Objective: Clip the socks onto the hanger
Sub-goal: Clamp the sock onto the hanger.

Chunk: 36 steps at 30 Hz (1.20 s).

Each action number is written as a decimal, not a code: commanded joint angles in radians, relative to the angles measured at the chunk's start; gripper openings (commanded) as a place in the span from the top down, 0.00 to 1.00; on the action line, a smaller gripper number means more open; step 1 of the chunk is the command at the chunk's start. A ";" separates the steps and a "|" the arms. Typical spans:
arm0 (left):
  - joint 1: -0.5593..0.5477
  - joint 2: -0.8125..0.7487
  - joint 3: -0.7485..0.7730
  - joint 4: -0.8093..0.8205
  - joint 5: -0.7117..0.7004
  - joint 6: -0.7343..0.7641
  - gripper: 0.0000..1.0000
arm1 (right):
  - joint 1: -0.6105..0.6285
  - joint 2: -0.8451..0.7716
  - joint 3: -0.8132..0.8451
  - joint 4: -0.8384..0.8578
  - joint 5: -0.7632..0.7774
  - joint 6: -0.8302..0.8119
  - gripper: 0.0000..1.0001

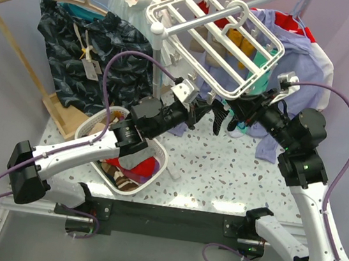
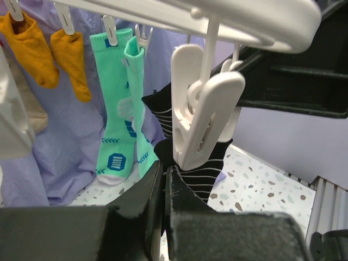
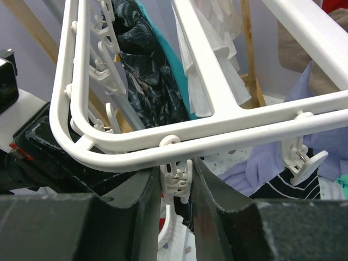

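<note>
The white grid hanger [image 1: 177,15] hangs tilted above the table, with my two grippers meeting under its near edge. My left gripper [image 2: 163,169] is shut on a black sock with thin white stripes [image 2: 209,174] and holds it up under a white clip [image 2: 204,119]; the clip's lower end overlaps the sock's top edge. My right gripper [image 3: 176,176] is shut on a white clip [image 3: 178,176] that hangs from the hanger's rail [image 3: 217,136], one finger pressing each side of it. Black fabric [image 3: 186,215] shows just below that clip. From above, the sock [image 1: 219,118] dangles between the left gripper [image 1: 204,112] and the right gripper [image 1: 241,110].
Teal socks [image 2: 117,125] and orange socks [image 2: 32,49] hang from clips farther along the hanger. A white basket [image 1: 160,157] holding red and other cloth sits under my left arm. A wooden rail with a dark garment [image 1: 89,48] stands back left; lavender cloth [image 1: 276,137] drapes back right.
</note>
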 commanded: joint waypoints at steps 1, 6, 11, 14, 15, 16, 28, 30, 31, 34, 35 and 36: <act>-0.009 -0.006 0.049 0.092 -0.012 -0.036 1.00 | 0.000 0.001 -0.008 0.037 -0.031 0.004 0.87; -0.009 0.008 0.068 0.089 -0.013 -0.045 1.00 | 0.000 0.001 -0.006 0.039 -0.039 0.008 0.87; -0.011 0.014 0.072 0.101 -0.009 -0.061 1.00 | -0.001 0.001 -0.009 0.042 -0.045 0.008 0.87; -0.012 0.014 0.077 0.105 -0.004 -0.071 1.00 | 0.000 0.001 -0.012 0.042 -0.047 0.010 0.87; -0.012 0.016 0.080 0.107 -0.002 -0.075 1.00 | -0.001 0.001 -0.014 0.042 -0.045 0.010 0.87; -0.014 0.016 0.080 0.109 -0.001 -0.078 1.00 | 0.000 0.000 -0.014 0.042 -0.047 0.010 0.87; -0.017 0.011 0.075 0.119 0.007 -0.096 0.98 | 0.000 -0.012 -0.019 0.025 -0.013 -0.004 0.41; -0.017 0.011 0.068 0.119 0.005 -0.096 0.90 | 0.000 -0.017 -0.012 0.008 0.002 -0.010 0.35; -0.017 0.011 0.065 0.118 0.005 -0.096 0.87 | 0.000 -0.020 -0.014 0.005 0.021 -0.018 0.35; -0.017 0.000 0.049 0.118 0.010 -0.093 0.73 | -0.001 -0.032 -0.011 -0.009 0.048 -0.025 0.34; -0.017 -0.006 0.029 0.121 0.013 -0.088 0.70 | 0.000 -0.034 -0.011 -0.010 0.070 -0.025 0.34; -0.017 -0.013 0.019 0.124 0.011 -0.085 0.65 | -0.001 -0.037 -0.011 -0.016 0.082 -0.028 0.34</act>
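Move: The left hand holds the black striped sock just below the clip to be loaded. That clip is about 4 cm above the left hand, 2 cm ahead and 3 cm right, and the right hand already squeezes it between its fingers. The next clip, already holding a striped sock, is some 5 cm farther out and 6 cm right of the right hand. An empty clip hangs about 5 cm ahead, 3 cm left and 4 cm above the left hand. Upward by about 2.5 cm, easing roughly 1 cm right and rolling slightly, the left hand feeds the pinched sock edge into the clip. The right hand holds almost still, keeping the clip squeezed, then spreads its fingers wide and frees it; just after, the left fingers begin to part and let go of the sock. ##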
